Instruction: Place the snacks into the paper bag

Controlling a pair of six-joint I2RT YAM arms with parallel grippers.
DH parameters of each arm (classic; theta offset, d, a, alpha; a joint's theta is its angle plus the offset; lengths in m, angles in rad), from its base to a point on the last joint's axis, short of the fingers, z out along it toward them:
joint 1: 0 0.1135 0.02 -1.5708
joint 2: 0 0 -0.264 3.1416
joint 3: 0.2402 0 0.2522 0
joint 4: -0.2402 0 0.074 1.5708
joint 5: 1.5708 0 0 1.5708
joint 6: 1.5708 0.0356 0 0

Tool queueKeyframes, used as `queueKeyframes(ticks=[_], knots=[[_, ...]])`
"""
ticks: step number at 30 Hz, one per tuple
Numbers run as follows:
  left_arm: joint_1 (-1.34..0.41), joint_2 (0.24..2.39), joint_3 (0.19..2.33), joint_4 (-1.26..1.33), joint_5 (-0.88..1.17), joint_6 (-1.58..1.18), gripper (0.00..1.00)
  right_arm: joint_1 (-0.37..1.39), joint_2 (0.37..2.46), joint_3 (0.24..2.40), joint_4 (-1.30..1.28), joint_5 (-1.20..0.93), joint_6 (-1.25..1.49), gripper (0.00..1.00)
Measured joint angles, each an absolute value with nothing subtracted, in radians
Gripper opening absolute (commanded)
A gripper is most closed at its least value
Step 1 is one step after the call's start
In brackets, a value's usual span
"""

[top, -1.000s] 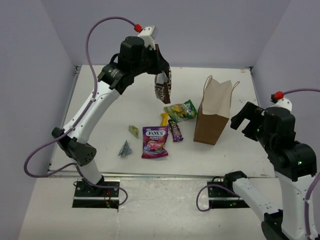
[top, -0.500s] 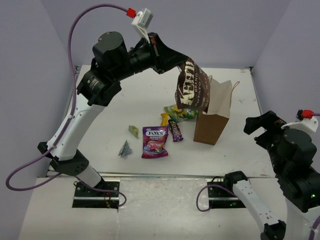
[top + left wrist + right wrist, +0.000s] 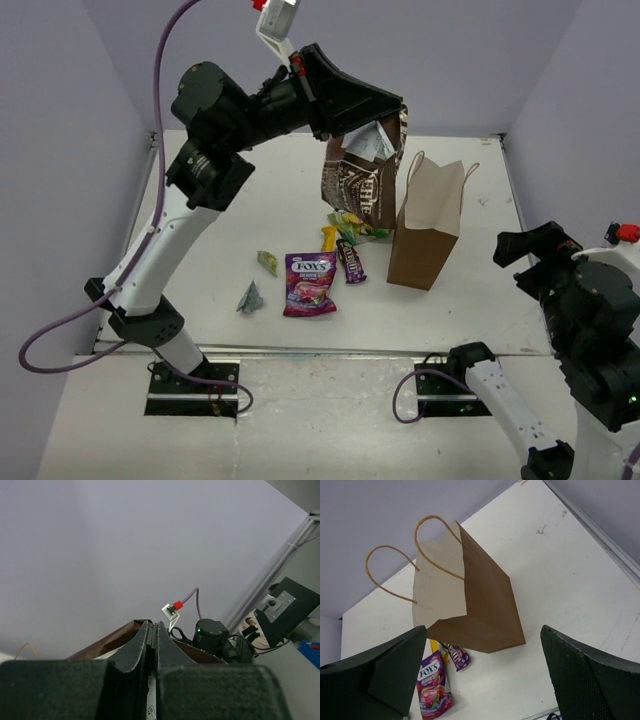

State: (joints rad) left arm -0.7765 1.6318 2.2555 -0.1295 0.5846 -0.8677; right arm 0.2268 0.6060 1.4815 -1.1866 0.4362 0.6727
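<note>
My left gripper (image 3: 388, 118) is raised high over the table and shut on the top of the long brown wrapper (image 3: 360, 185), which hangs just left of the paper bag's (image 3: 425, 238) mouth. In the left wrist view the jaws (image 3: 154, 626) are pressed together with the wrapper's brown edge (image 3: 107, 641) beside them. The brown paper bag (image 3: 470, 600) stands upright. On the table lie the purple Fox's pouch (image 3: 310, 283), a dark brown bar (image 3: 350, 262), a yellow bar (image 3: 328, 238), a partly hidden green bag (image 3: 352, 224), a tiny green wrapper (image 3: 267, 262) and a grey one (image 3: 250, 297). My right gripper (image 3: 525, 250) (image 3: 485, 675) is open and empty, right of the bag.
Purple walls enclose the white table (image 3: 230, 220) on the left, back and right. The table's front edge (image 3: 300, 348) lies just before the arm bases. The loop handles (image 3: 395, 572) stick up from the bag's rim.
The left arm has lifted the brown wrapper higher and swung it toward the bag; it now hangs just left of the bag's mouth. The right arm has drawn back to the right.
</note>
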Motion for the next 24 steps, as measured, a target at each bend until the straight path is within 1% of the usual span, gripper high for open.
queueKeyframes(ticks=[16,24], knots=[[-0.808,1.824,2.260,0.173,0.680,-1.062,0.00,0.227,0.601,1.529,-1.189,0.463,0.690,0.99],[-0.813,1.934,2.276,0.252,0.708,-1.108,0.00,0.227,0.601,1.550,-1.192,0.480,0.700,0.99]])
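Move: The left hand, high over the table, holds the brown crisp bag; the paper bag it is bound for stands about 14 cm to its right and 11 cm ahead, its middle some 50 cm lower. The green snack bag lies roughly 21 cm ahead with no sideways offset, the purple bar about 10 cm ahead and 3 cm left, both some 62 cm down. From the empty right hand the paper bag is about 16 cm ahead, 8 cm left and 26 cm below. Still pinching the brown crisp bag by its top edge with shut fingers, the left hand carries it about 9 cm to the right, sinking some 5 cm and edging forward nearly 4 cm as it closes on the paper bag's mouth from the left, the descent quickening late while the wrist swings about 15 degrees clockwise. The right hand, empty and wide open, eases up and slightly back by 2 to 3 cm in all, away from the paper bag. ##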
